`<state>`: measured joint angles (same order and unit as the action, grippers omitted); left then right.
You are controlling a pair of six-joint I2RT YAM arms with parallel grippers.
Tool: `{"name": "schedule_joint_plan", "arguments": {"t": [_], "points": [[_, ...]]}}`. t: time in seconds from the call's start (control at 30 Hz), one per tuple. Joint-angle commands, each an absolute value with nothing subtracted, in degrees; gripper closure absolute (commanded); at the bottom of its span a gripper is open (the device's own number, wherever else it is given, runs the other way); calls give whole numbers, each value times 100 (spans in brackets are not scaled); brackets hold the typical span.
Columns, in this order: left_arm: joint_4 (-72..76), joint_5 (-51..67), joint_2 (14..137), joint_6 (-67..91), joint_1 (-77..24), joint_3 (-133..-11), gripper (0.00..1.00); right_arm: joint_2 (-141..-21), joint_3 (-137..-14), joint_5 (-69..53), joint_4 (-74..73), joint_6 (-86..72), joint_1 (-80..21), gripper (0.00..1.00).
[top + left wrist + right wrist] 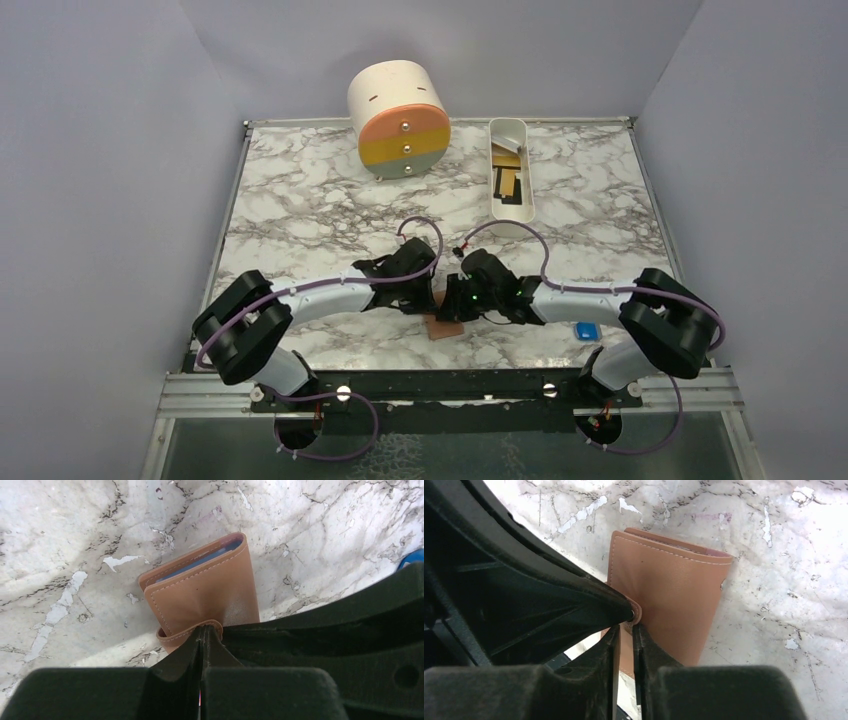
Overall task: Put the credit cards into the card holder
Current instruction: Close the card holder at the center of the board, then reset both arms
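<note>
The card holder [205, 587], a tan-brown leather wallet, lies folded on the marble near the front middle, and a blue inner face shows at its far edge. My left gripper [204, 629] is shut on its strap tab [186, 635]. In the right wrist view the card holder [674, 590] fills the centre. There my right gripper [625, 629] hovers just under the strap's snap end [637, 611], its jaws a narrow slit apart with nothing between them. From above, both grippers [432, 300] [455, 300] meet over the card holder [443, 328]. Tan and dark credit cards [507, 183] lie in a white tray.
The long white tray [525, 205] sits at the back right. A round cream drawer unit [398, 120] with an orange, yellow and green face stands at the back centre. A small blue block [587, 331] rests by the right arm's base. The two arms crowd each other.
</note>
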<state>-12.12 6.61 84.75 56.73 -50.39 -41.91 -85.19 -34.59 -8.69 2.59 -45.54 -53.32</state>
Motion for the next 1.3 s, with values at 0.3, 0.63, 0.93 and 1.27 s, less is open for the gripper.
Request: {"name": "schedule_joint_plan", "arguments": {"t": [0.3, 0.63, 0.93, 1.27], "points": [[-2248, -372, 7331, 5352, -5117, -5326, 60, -6754, -4426, 251, -1758, -3893, -5449, 23], [-3172, -1422, 5455, 4461, -5111, -6210, 1, -5444, -5645, 1630, -3358, -3517, -5449, 11], [-3370, -1968, 4067, 4045, -5113, -6141, 1, -4656, -6089, 2133, -3648, -3390, -5447, 9], [-3399, -1987, 3715, 4147, -5107, -5500, 1, -4389, -5908, 2142, -3785, -3746, -5449, 10]]}}
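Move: Both hands are already at the snap strap of the card holder, which lies flat between them. Its middle is about 2 cm to the left hand's right, 1 cm back and 2 cm below; from the right hand it is roughly 1 cm ahead, 1 cm right and 1 cm below. The white tray stands some 34 cm ahead and 18 cm right of the right hand, the blue block about 31 cm right and 2 cm back. Both hands lift off the card holder's strap, nearly 30 cm up and 11 outward each, fingers opening wide. ##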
